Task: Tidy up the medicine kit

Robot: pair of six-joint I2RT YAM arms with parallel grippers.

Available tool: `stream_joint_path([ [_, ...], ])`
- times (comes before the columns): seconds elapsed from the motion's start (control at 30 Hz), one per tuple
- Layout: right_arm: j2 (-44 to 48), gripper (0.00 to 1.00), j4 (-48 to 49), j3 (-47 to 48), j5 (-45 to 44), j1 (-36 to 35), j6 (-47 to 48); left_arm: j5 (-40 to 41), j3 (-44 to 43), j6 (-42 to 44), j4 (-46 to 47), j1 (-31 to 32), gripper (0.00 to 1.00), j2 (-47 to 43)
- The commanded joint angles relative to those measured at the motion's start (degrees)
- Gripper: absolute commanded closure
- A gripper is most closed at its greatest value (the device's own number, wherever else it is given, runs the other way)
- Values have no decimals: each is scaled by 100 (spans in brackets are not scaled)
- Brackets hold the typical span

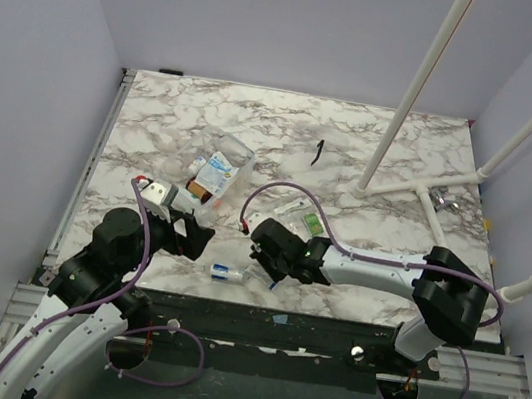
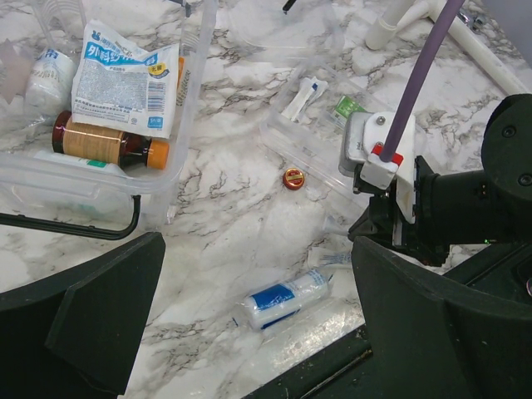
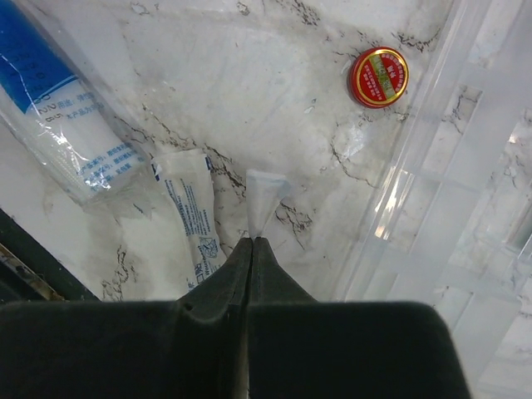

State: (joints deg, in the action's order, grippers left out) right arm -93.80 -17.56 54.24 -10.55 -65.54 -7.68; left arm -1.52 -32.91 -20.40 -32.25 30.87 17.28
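The medicine kit [image 1: 237, 153], a clear box with a black handle, stands open at the table's left middle. In the left wrist view the medicine kit [image 2: 190, 106] holds a brown bottle [image 2: 106, 143], a white-and-blue packet [image 2: 125, 76] and a white bottle [image 2: 45, 71]. My left gripper [image 2: 266, 332] is open just in front of the kit, above a blue-and-white wrapped roll [image 2: 287, 299]. My right gripper [image 3: 251, 241] is low over the table near the front edge, shut on the tip of a small white packet [image 3: 264, 195]. A printed white sachet [image 3: 189, 218] lies beside it.
A small red tin [image 3: 379, 77] lies on the marble next to a flat clear plastic lid [image 3: 440, 216], which carries a green packet [image 1: 314, 224]. The wrapped roll [image 1: 227, 272] lies near the front edge. A black clip [image 1: 319, 151] and a white pipe frame [image 1: 415, 92] are farther back.
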Motion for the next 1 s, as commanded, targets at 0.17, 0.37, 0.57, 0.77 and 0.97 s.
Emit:
stream_joint_path([
  [0.17, 71, 96, 340, -107, 474, -95, 354, 77, 39, -16, 92, 15, 2, 29],
  [0.37, 26, 85, 342, -54, 481, -96, 388, 66, 37, -16, 96, 15, 2, 26],
  [0.57, 156, 71, 242, 11, 291, -100, 364, 75, 42, -10, 96, 15, 2, 5],
  [0.77, 351, 56, -26, 104, 210, -93, 343, 82, 46, -8, 96, 15, 2, -1],
  [0.97, 328, 41, -235, 146, 419, -96, 294, 73, 43, -8, 101, 15, 2, -8],
])
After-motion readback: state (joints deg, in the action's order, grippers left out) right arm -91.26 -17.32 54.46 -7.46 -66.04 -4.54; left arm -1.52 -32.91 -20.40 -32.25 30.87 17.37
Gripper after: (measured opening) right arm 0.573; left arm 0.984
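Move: Just left of the right hand, which already pinches a plain white packet barely 2 cm above the table, lies the printed sachet, about 2 cm left and 1 cm back. The blue-white roll is some 10 cm left and 1 cm back, the red tin roughly 9 cm ahead and 2 cm left, the clear box about 10 cm ahead and 8 cm right. From the left hand, the sachet is some 14 cm right, 2 cm back and 19 cm below. Nudging the held white packet about 1 cm left and slightly back towards the printed sachet, the right hand turns about 5 degrees counter-clockwise, then stays low while its shut fingers open and let go of the packet. With the fingers still spreading to a little over half open, it rises some 1.5 cm straight up off the pair. ##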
